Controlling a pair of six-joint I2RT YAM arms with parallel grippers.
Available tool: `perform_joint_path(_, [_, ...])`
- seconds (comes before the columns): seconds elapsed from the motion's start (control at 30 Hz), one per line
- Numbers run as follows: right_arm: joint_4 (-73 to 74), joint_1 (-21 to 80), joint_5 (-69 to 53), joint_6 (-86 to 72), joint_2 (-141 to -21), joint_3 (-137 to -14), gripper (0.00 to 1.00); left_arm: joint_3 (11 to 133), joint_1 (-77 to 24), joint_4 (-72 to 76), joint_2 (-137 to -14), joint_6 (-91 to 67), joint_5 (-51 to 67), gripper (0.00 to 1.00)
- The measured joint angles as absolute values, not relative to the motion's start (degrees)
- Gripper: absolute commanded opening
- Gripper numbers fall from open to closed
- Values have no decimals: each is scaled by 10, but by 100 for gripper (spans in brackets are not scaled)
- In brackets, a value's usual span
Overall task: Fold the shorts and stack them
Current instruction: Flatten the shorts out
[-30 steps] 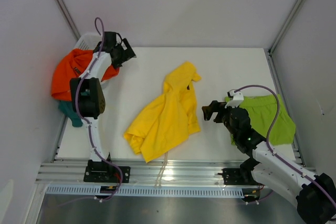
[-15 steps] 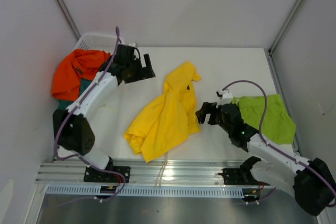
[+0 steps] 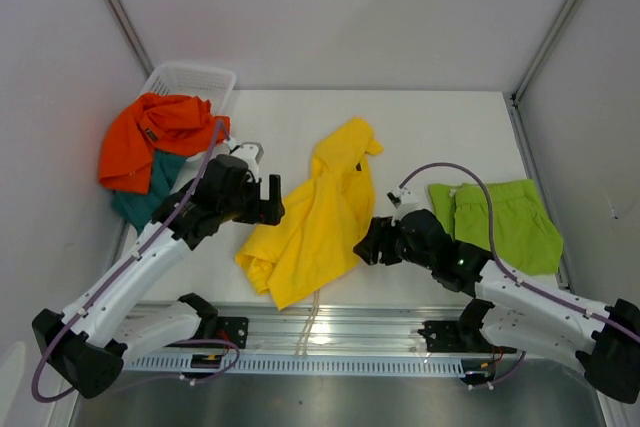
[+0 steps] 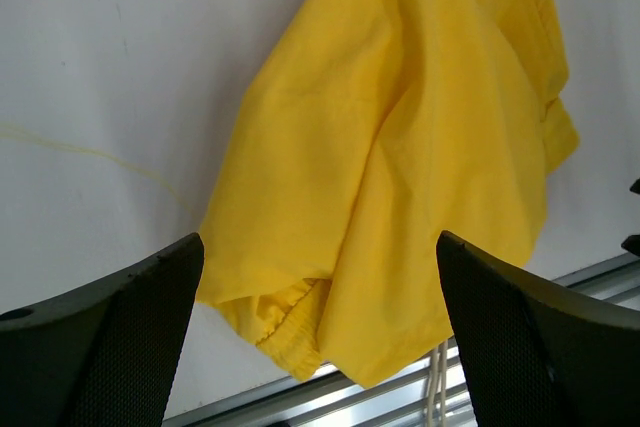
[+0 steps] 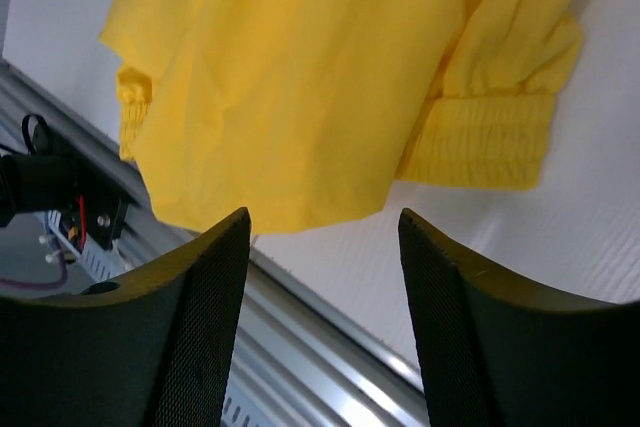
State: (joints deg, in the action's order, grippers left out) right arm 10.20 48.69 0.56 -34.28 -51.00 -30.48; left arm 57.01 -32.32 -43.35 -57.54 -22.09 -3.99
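Yellow shorts [image 3: 315,212] lie crumpled in the middle of the table. My left gripper [image 3: 268,202] hovers at their left edge, open and empty; in the left wrist view the yellow shorts [image 4: 400,147] show beyond that gripper [image 4: 320,337]. My right gripper [image 3: 368,244] is at their lower right edge, open, with nothing between its fingers [image 5: 170,327]; the yellow shorts [image 5: 300,77] lie just ahead of it. Lime green shorts [image 3: 500,222] lie folded at the right. Orange shorts [image 3: 155,137] and teal shorts [image 3: 135,202] are heaped at the far left.
A white mesh basket [image 3: 190,79] stands at the back left under the orange heap. An aluminium rail [image 3: 320,332] runs along the table's near edge, and the shorts' white drawstrings [image 3: 310,322] hang over it. Walls close in on both sides.
My left arm swung from the basket down to the yellow shorts' left edge. My right gripper moved left from the green shorts to the yellow shorts' right edge, and its jaws narrowed somewhat.
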Motion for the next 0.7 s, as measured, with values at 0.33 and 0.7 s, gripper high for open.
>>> perform_joint_path(0.33, [112, 548, 53, -421, -670, -324, 59, 523, -324, -428, -542, -163, -62, 99])
perform_joint_path(0.7, [81, 549, 53, -431, -793, -382, 17, 496, -324, -405, -483, -159, -68, 99])
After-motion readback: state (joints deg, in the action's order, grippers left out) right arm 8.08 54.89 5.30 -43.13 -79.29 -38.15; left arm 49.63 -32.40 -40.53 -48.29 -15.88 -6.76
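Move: The yellow shorts' near right-hand corner lies under the right gripper, about 10 cm below, some 2 cm to the left and 1 cm back. Its ribbed cuff sits about 3 cm forward and 3 cm right of that corner, and the folded green shorts lie 31 cm to the gripper's right and 7 cm ahead. From the left gripper the corner is about 21 cm right, 7 cm back and 16 cm below. Drop the right gripper about 9 cm onto the near right-hand corner of the yellow shorts, beside the cuff, tipping the fingers some 20 degrees steeper. Then slide it a few centimetres left and slightly forward along the table while the half-open fingers close and pinch the cloth's edge. Let the open left gripper drift about 2 cm left, above the cloth and touching nothing. ##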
